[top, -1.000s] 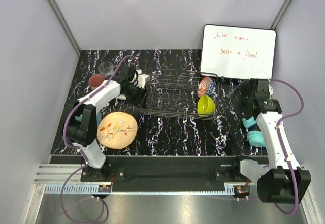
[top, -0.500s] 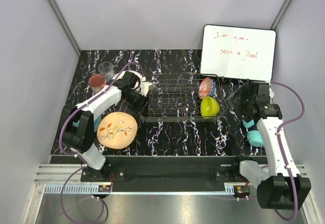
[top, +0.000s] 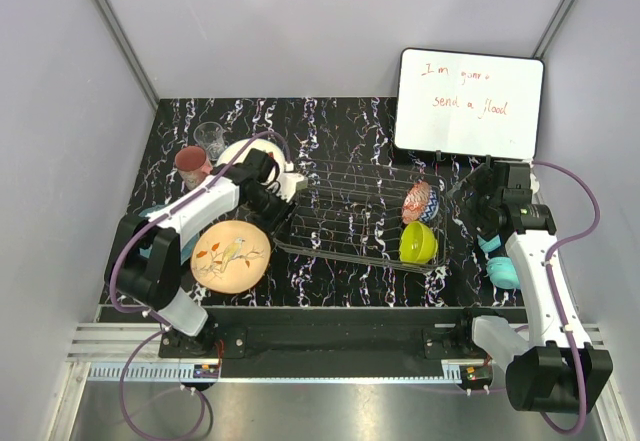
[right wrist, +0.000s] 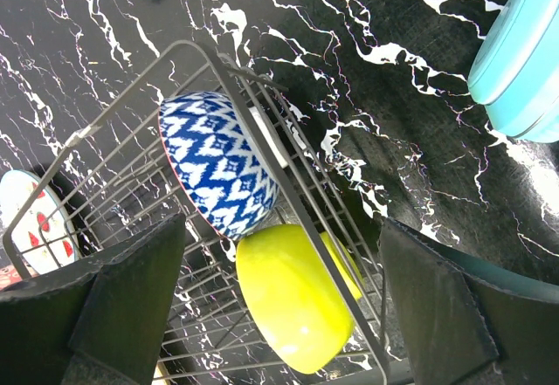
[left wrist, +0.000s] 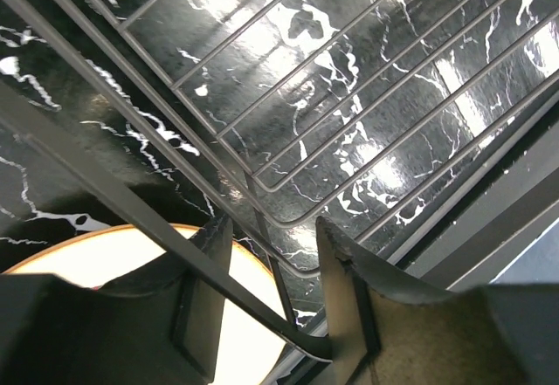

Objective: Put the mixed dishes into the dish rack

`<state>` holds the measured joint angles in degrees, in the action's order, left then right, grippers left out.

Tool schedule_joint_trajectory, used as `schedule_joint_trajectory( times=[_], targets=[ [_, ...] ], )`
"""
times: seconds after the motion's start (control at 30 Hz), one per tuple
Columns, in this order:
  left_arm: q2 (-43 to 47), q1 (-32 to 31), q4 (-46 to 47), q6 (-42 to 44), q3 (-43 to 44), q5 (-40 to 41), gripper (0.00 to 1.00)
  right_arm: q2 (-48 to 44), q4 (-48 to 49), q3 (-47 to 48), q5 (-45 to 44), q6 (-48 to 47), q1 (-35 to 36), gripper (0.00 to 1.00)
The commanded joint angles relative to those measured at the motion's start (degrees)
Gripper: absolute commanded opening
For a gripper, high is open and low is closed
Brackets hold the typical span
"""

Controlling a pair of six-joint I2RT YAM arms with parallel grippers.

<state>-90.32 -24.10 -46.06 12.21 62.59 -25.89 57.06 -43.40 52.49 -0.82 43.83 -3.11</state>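
Observation:
The dark wire dish rack [top: 345,186] lies skewed across the middle of the table. A red-white patterned bowl [top: 420,202] and a lime-green bowl [top: 417,243] sit in its right end. My left gripper [top: 278,193] is at the rack's left end, its jaws closed partway round the rim wire [left wrist: 131,206], which touches the right finger. My right gripper [top: 480,201] hangs open just right of the rack, with both bowls [right wrist: 218,167] [right wrist: 297,298] in view below it. The peach bird plate [top: 231,256], watermelon plate [top: 238,149], pink mug [top: 190,164] and clear glass [top: 210,138] stand on the left.
A whiteboard [top: 468,103] with red writing leans at the back right. Teal curved objects [top: 503,269] lie beside the right arm, close to the rack's right end. Grey walls close in both sides. A black rail runs along the front edge.
The rack has swung round, its right end with both bowls moving toward the front. My left gripper shifted slightly with the rack's left end, uncovering more of the watermelon plate.

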Motion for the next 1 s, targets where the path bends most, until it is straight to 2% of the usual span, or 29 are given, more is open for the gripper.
schedule_joint_trajectory(
  times=[0.0,0.03,0.1,0.13,0.17,0.27,0.5,0.57,0.67,0.7,0.9,0.97],
  targets=[
    [1.90,-0.95,-1.04,0.20,0.16,-2.67,0.54,-0.72,-0.81,1.83,-0.32,0.20,-0.23,1.00],
    [2.08,-0.95,-1.22,-0.51,0.43,-3.02,0.66,-0.46,-0.73,1.91,-0.41,0.03,-0.23,1.00],
    [3.04,-0.95,-1.83,-1.83,1.30,-5.30,0.82,-0.19,-0.46,2.00,-0.41,-0.06,-0.23,1.00],
    [3.57,-0.95,-1.84,-2.27,1.57,-6.01,0.94,0.16,-0.29,2.18,-0.41,-0.33,-0.23,1.00],
    [4.45,-0.95,-1.84,-2.71,1.92,-6.62,0.98,0.42,-0.20,2.70,-0.41,-0.42,-0.23,1.00],
    [4.46,-0.95,-3.15,-4.82,5.34,-6.72,0.99,1.21,0.15,4.02,-0.59,-0.59,-0.22,1.00],
    [2.00,0.97,-13.42,-2.46,24.21,-3.30,0.99,4.02,0.68,7.89,0.64,-0.68,-0.23,1.00],
    [1.20,2.47,-14.75,-1.75,27.14,-0.59,0.99,4.99,1.38,8.77,2.39,-0.68,-0.23,1.00],
    [0.15,7.91,-12.66,-2.97,27.51,3.19,0.99,6.13,3.40,9.56,3.98,-1.03,-0.23,1.00],
    [-0.64,11.67,-12.56,-4.11,27.15,3.04,0.99,6.48,3.75,10.00,4.85,-0.86,-0.23,1.00],
    [-9.51,26.09,-11.51,-6.67,24.43,-4.43,0.97,7.89,4.20,12.72,6.18,-1.12,-0.14,1.00],
    [-12.32,28.04,-11.33,-6.32,24.25,-5.22,0.96,7.89,4.28,13.25,6.53,-1.12,-0.14,1.00]
  ],
)
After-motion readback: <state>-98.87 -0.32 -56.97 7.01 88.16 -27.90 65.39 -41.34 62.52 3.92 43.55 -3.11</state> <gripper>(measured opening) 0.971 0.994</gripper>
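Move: The left hand still has the dish rack's near-left upper corner between its fingers. The red mug is about 20 cm to its left and 14 cm ahead, middle some 6 cm lower; the strawberry plate lies 14 cm ahead and 6 cm left, the clear glass 20 cm ahead and 16 cm left, the bird plate 6 cm back and 11 cm left. From the right hand the mug is roughly 57 cm left, 8 cm ahead. Easing back about 1 cm, the left hand opens wide and lets go of the rack's corner rail. It climbs some 14 cm while starting forward, then swings forward-left towards the red mug and sinks again over the strawberry plate's left side, about 12 cm farther out and 10 cm left, turning some 25 degrees counter-clockwise. The right hand, open, rises and goes forward about 4 cm each. ##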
